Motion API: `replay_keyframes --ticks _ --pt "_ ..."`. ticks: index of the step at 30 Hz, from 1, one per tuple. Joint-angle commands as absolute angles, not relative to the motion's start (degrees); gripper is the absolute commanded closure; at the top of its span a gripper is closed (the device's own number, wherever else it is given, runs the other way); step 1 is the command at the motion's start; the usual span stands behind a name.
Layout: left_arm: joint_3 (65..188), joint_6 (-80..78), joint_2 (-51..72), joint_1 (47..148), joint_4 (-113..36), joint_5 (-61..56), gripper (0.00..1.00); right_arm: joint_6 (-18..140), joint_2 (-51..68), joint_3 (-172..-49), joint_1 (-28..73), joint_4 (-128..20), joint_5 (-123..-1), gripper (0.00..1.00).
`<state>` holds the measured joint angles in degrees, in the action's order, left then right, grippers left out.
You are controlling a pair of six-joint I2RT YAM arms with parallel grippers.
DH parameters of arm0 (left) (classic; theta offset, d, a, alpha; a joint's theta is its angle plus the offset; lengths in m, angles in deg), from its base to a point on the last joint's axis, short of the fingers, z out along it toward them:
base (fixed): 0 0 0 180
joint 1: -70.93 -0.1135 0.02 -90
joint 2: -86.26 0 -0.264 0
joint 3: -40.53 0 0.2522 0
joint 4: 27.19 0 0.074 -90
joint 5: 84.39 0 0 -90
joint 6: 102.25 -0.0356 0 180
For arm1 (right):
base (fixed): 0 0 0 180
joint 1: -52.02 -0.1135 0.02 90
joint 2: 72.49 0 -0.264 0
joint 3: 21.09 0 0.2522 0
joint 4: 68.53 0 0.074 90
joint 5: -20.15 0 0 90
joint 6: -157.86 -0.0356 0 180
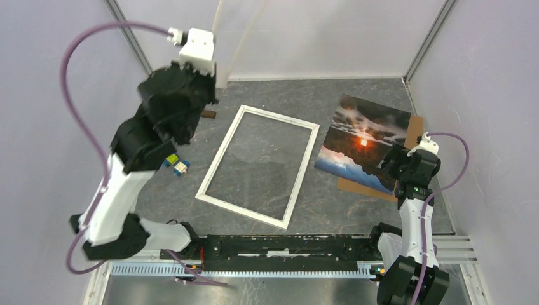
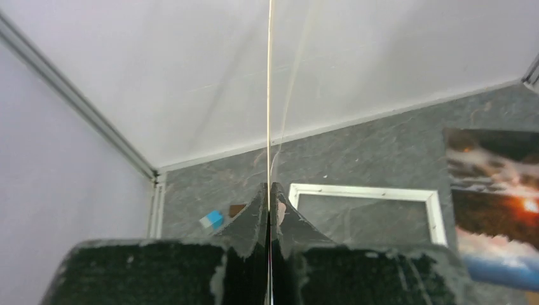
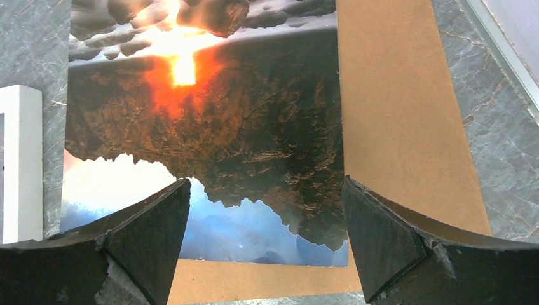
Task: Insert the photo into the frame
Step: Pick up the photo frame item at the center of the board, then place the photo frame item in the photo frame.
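Note:
The white frame (image 1: 279, 117) lies flat in the middle of the table, with the dark tabletop showing inside it; the left wrist view shows its far edge (image 2: 362, 190). The photo (image 1: 359, 136), a dark landscape with an orange glow, lies face up to its right on a brown backing board (image 1: 414, 130). My right gripper (image 1: 393, 157) hovers open over the photo's blue near edge (image 3: 254, 235), fingers (image 3: 152, 222) spread with nothing between them. My left gripper (image 1: 215, 86) is raised at the back left. It is shut on a thin cream mat (image 2: 269, 95) seen edge-on.
Small blue and white blocks (image 1: 177, 165) and a little brown piece (image 1: 208, 115) lie left of the frame. The cream mat (image 1: 222, 38) rises toward the back wall. White walls enclose the table on three sides. The backing board (image 3: 394, 114) extends right of the photo.

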<state>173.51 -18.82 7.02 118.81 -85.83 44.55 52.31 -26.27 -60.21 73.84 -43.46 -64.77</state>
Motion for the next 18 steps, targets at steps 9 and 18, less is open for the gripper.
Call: replay_keyframes --ticks 9,18 --pt "126.0 -24.5 16.1 134.5 -81.8 58.4 0.98 53.0 -26.4 -59.1 72.8 -45.6 -61.7 0.08" --pt "123.7 -5.8 4.6 144.2 -98.9 55.8 0.98 52.8 -25.0 -58.1 72.5 -46.5 -60.9 0.08"
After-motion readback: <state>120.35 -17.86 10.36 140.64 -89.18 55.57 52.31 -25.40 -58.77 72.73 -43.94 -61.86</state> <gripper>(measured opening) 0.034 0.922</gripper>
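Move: The left hand already holds the cream mat high up. The empty white frame it is being brought to has its middle some 51 cm below and about 7 cm to the right, level fore and aft. From that hand the brown block is roughly 18 cm ahead and 11 cm left; the sunset photo is about 8 cm ahead and 43 cm right, both as low. From the right hand the frame's middle lies about 44 cm left, 3 cm ahead and 10 cm lower. Fast downwards, the left arm swings the pinched mat towards the frame, sinking about 30 cm while drawing back some 8 cm and ending a little farther right. On the way the wrist rolls nearly 50 degrees, left side rising, and tips its fingertips forward and down, the fingers staying shut on the mat. ##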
